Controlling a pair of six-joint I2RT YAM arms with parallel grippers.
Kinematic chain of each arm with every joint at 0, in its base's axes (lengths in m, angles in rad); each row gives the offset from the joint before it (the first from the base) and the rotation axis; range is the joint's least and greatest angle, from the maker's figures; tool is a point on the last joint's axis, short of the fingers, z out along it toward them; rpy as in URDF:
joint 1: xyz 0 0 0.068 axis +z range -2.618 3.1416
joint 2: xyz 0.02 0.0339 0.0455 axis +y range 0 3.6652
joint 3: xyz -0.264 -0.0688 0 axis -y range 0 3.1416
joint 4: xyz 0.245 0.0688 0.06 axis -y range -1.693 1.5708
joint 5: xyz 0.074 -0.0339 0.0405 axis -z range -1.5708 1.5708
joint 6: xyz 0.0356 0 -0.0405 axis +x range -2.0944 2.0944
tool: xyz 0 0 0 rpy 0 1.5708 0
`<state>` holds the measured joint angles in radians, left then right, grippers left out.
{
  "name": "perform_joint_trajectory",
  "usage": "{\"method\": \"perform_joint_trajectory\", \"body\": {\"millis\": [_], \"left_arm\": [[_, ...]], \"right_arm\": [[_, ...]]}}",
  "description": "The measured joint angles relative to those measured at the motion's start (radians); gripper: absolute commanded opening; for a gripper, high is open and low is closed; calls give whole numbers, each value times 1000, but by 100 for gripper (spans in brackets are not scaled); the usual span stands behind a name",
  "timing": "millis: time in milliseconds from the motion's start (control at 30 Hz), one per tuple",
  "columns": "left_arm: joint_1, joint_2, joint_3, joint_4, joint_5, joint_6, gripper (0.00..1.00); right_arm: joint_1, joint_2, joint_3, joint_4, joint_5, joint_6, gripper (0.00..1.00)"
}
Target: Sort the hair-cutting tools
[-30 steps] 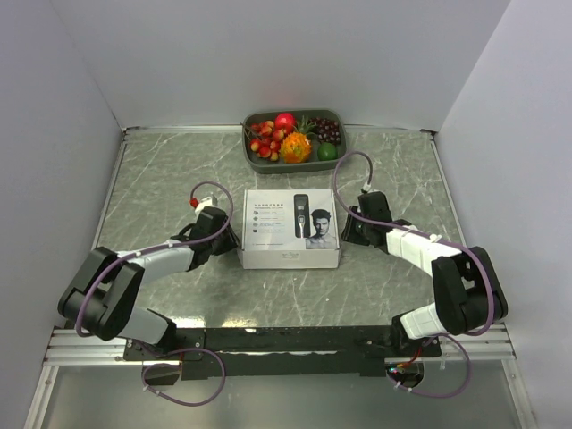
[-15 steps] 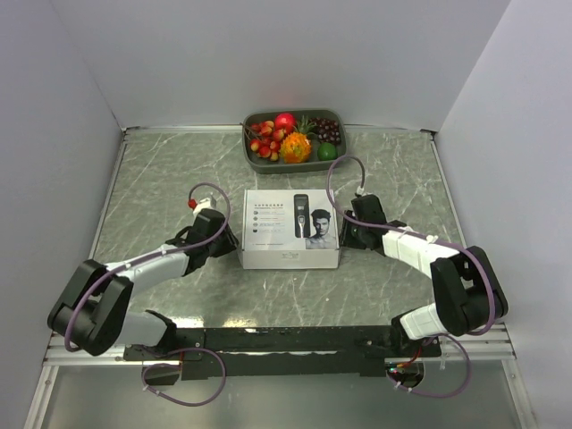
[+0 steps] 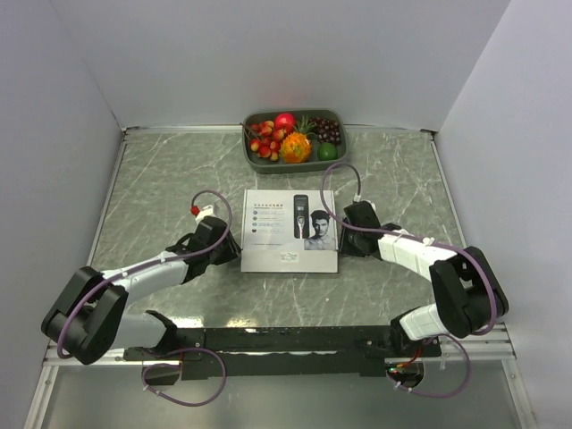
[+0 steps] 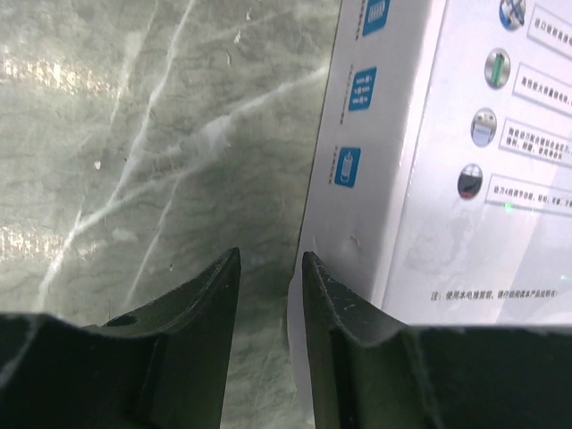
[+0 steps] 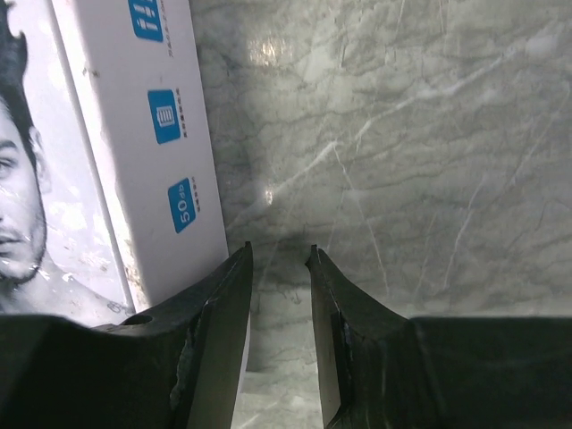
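Note:
No hair-cutting tools show loose anywhere; only a clipper printed on the white cardboard box (image 3: 290,231) is visible. The box sits mid-table between my two arms. My left gripper (image 3: 231,243) is at its left side. In the left wrist view that gripper (image 4: 270,257) stands open, its right finger at the box's (image 4: 447,134) side wall and bare table in the gap. My right gripper (image 3: 347,234) is at the box's right side. In its own wrist view the right gripper (image 5: 280,250) is open too, its left finger against the box's (image 5: 116,134) wall.
A grey tray (image 3: 252,161) of colourful fruit stands at the back edge, behind the box. White walls close in the marbled table (image 3: 161,179) on the left, back and right. The arms' bases and rail run along the near edge.
Both grippers are still at the box's sides. The box's front wall shows a little more fully and its printed top looks much the same. The jaws' gaps look unchanged.

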<state>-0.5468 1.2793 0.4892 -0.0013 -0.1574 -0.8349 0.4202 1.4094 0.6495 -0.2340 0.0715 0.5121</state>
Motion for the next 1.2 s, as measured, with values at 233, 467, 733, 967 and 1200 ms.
{"method": "perform_joint_trajectory", "body": {"millis": [233,467,733,967,1200], "left_arm": [[-22,-26,-11,-8,-16,-7,40],[-34,-61,-24,-28,-16,-24,40],[-45,-124,-53,-47,-1,-43,41],[-47,-192,-82,-65,24,-55,41],[-48,-203,-93,-63,39,-69,41]], "right_arm": [[18,-21,-5,-38,7,18,40],[23,-51,-29,-44,-19,26,41],[35,-95,-63,-49,-50,42,41],[44,-159,-96,-77,-89,51,42],[44,-195,-101,-96,-107,53,42]]}}
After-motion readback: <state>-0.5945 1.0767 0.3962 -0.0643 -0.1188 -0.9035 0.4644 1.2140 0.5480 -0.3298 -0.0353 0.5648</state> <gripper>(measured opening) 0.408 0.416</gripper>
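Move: The closed clipper box stands between the two hands, its middle about 6 cm ahead and 13 cm to the right of the left hand, and about 6 cm ahead and 14 cm to the left of the right hand, roughly level with both. Its loose front flap is centred some 4 cm behind each hand and as far sideways. The fruit tray lies about 32 cm ahead of the left hand and 15 cm to its right. The box's two side walls are followed back towards its near corners and front flap: the left hand draws back about 3.5 cm and rises a little, while the right hand goes back about 5 cm, edging slightly left. Each keeps its inner finger close beside the wall, fingers part-open, wrists rolling only slightly. ##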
